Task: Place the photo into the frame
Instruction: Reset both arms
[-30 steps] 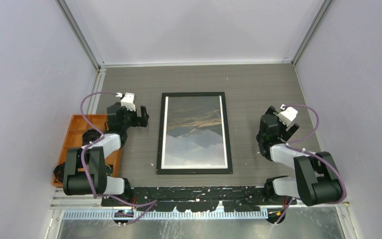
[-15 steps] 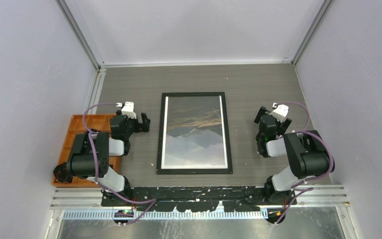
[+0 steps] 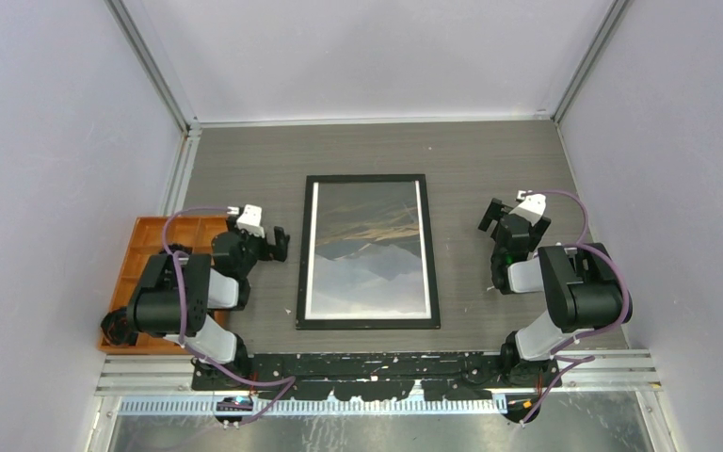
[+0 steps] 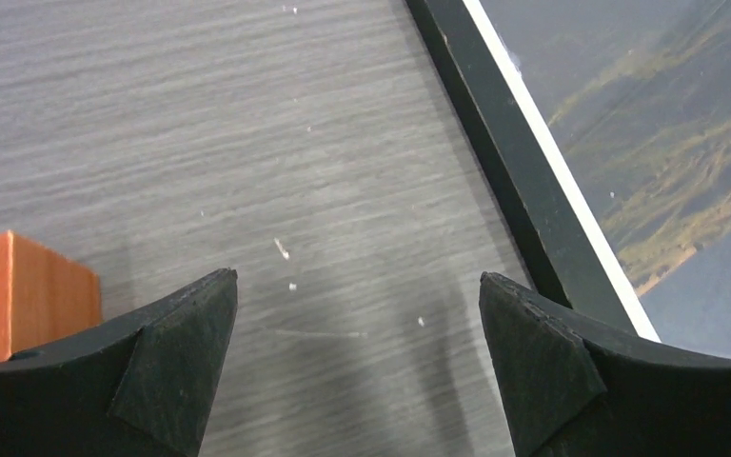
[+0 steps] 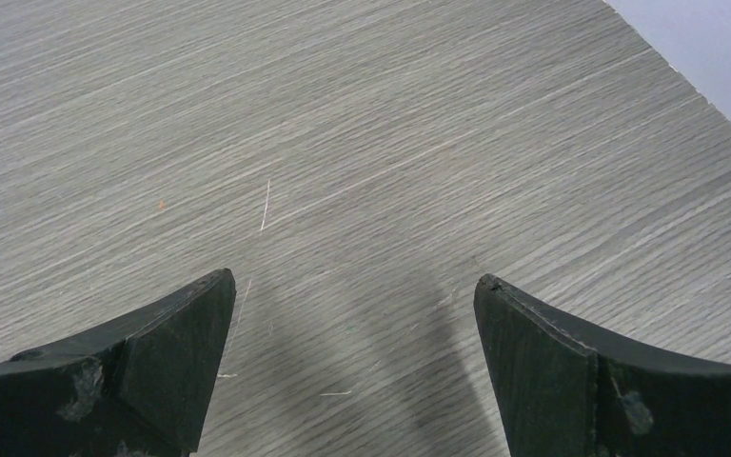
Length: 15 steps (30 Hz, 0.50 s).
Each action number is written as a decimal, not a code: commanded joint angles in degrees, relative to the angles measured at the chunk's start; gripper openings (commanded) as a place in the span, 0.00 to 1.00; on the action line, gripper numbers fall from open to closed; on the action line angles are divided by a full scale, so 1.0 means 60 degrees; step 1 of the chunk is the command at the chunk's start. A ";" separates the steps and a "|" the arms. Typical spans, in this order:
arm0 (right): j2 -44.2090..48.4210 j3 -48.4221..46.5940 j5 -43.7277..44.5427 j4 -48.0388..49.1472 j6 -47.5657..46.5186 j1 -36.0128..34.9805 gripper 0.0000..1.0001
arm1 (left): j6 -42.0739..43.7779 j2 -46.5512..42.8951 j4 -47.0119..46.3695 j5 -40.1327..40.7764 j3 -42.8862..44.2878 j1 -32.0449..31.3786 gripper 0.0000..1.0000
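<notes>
The black frame (image 3: 302, 273) lies flat in the middle of the table, long side running away from me. The photo (image 3: 369, 247), a dark mountain landscape with a white border, sits inside it. My left gripper (image 3: 268, 237) hovers just left of the frame's left rail, open and holding nothing. In the left wrist view that gripper (image 4: 357, 286) is over bare table, with the frame rail (image 4: 514, 181) and the photo (image 4: 666, 162) at the upper right. My right gripper (image 3: 508, 218) stands open well right of the frame. The right wrist view shows the right gripper (image 5: 354, 281) over bare table only.
An orange compartment tray (image 3: 151, 247) sits at the table's left edge, partly under the left arm; its corner (image 4: 19, 295) shows beside the left finger. Grey walls close in the table on three sides, with one wall (image 5: 714, 38) near the right gripper.
Both arms have moved a little. The left gripper slid nearer and a little toward the frame; the right gripper shifted slightly away and left. Frame and photo have not moved.
</notes>
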<state>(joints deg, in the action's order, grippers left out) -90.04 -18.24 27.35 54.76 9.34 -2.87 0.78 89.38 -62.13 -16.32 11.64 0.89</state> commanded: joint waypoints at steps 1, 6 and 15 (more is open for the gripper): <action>0.0101 -0.0168 -0.0062 0.0445 -0.0007 0.0033 1.00 | 0.0206 -0.0213 0.0922 0.0508 0.1175 -0.0048 1.00; 0.0097 -0.0168 -0.0062 0.0438 -0.0016 0.0039 1.00 | -0.0447 -0.0137 0.1589 0.1569 0.1633 0.0087 1.00; 0.0108 -0.0168 -0.0062 0.0442 -0.0008 0.0033 1.00 | -0.0450 -0.0105 0.1478 0.1622 0.1620 0.0094 1.00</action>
<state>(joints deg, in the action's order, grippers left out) -90.04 -18.24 26.85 54.78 9.34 -2.87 -1.39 89.34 -52.27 -8.08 21.12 1.19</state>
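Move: The filled photo frame lies flat between the open hands; its middle is about 28 cm to the left hand's right, 5 cm back and 6 cm below. Its nearest edge is some 11 cm right of that hand. The orange tray's middle stands about 22 cm to the left hand's left and 13 cm back. From the right hand the frame's middle is roughly 39 cm left, 10 cm back and 7 cm below. The open left hand eases about 4 cm forward, veering left and up off the frame, turning 10 degrees counter-clockwise. ##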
